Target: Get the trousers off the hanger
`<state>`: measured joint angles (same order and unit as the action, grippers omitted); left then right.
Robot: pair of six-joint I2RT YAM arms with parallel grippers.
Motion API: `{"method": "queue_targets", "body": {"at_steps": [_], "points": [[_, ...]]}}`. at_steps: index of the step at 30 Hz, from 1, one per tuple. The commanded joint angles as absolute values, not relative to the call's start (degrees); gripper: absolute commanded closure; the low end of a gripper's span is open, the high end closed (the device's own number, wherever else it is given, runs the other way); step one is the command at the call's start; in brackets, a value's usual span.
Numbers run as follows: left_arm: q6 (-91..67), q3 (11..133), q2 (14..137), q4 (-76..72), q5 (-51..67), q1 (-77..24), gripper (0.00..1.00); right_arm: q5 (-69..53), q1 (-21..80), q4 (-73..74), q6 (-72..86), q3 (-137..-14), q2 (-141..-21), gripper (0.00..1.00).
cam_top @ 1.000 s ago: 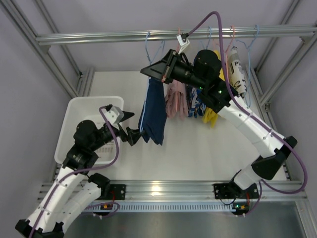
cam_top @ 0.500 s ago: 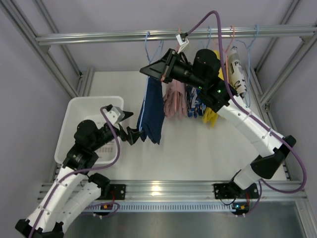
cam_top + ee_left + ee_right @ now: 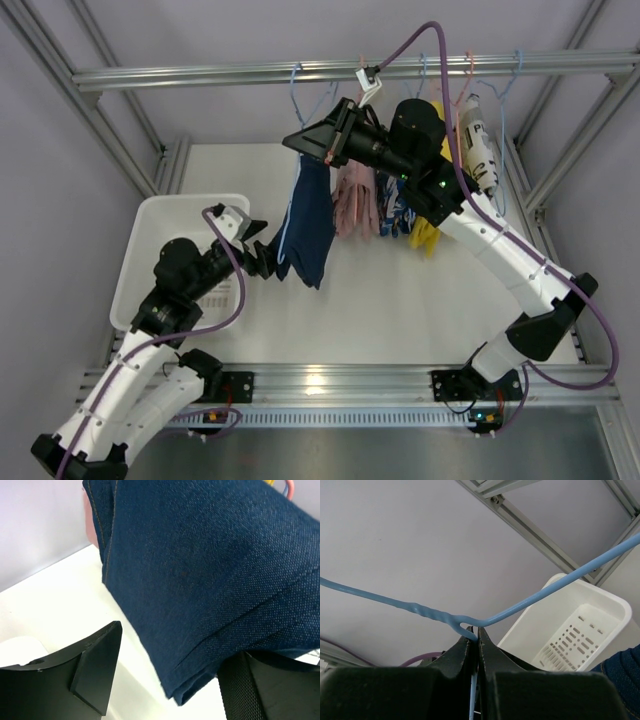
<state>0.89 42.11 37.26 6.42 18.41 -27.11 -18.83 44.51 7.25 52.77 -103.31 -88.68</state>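
The navy trousers (image 3: 306,228) hang folded over a blue wire hanger (image 3: 545,594), and my right gripper (image 3: 330,148) is shut on that hanger's neck, holding it up below the rail. In the right wrist view its jaws (image 3: 478,639) pinch the wire. My left gripper (image 3: 268,250) is at the trousers' lower left edge. In the left wrist view the navy cloth (image 3: 200,570) fills the frame and its bottom corner lies between the open jaws (image 3: 175,647). The right finger (image 3: 265,690) is against the cloth; the left finger (image 3: 95,670) stands apart from it. Pink trousers (image 3: 352,200) hang just to the right.
A white basket (image 3: 160,215) sits at the left under my left arm. A blue patterned garment (image 3: 395,215) and a yellow one (image 3: 428,238) hang behind the right arm. The metal rail (image 3: 200,75) carries more hangers. Frame posts stand on both sides.
My left gripper is still at the navy trousers' lower edge and its jaws have narrowed around the cloth. The right gripper keeps the hanger still.
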Motion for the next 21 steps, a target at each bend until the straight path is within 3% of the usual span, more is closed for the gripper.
{"method": "queue_targets", "body": {"at_steps": [1,2,6,7,9,10,12,21], "points": [[-4.0,42.3,37.2,-1.0,17.9,-27.2,0.25,-19.2,45.4,1.4,54.3,-105.4,-87.1,1.0],[-5.2,42.2,37.4,-2.4,18.4,-27.2,0.26,-19.2,45.3,1.2,54.5,-105.1,-86.9,1.0],[-9.4,43.2,39.7,-4.1,18.4,-27.3,0.46,-19.4,45.4,1.1,54.3,-104.4,-86.7,1.0],[-9.9,44.5,40.7,-4.2,18.4,-27.2,0.59,-19.4,45.4,1.1,54.1,-104.2,-86.6,1.0],[-10.5,46.8,41.4,-4.2,17.9,-27.2,0.75,-19.4,45.4,1.2,53.8,-103.7,-86.4,1.0],[-10.7,47.7,41.9,-4.0,17.6,-27.2,0.89,-19.5,45.4,1.3,53.5,-102.7,-85.8,1.0],[-10.7,49.8,42.3,-3.2,17.3,-27.2,1.0,-19.6,45.4,0.6,52.7,-101.0,-85.1,1.0],[-12.3,64.4,43.9,-0.3,16.9,-27.3,1.0,-20.2,43.8,1.0,47.0,-89.8,-79.0,1.0]]}}
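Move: The trousers hang with their near edge right at the left hand's open fingers; their middle is some 6 cm to the right, 3 cm farther out and 2 cm higher. The pink garment hangs about 15 cm to the left hand's right and 9 cm ahead, around 3 cm higher; the white basket lies roughly 20 cm left, 4 cm ahead and 27 cm below. From the right hand, already gripping the hanger's neck, the trousers' middle is about 18 cm below, 2 cm back and level sideways. The left fingers shut on the edge of the trousers, pinching the cloth while easing a centimetre or two right and forward, then carry it up about 10 cm, the hand rolling some 15 degrees so its left side drops. Near the end the right hand, still gripping the blue hanger, lowers it about 5 cm against that lift. ##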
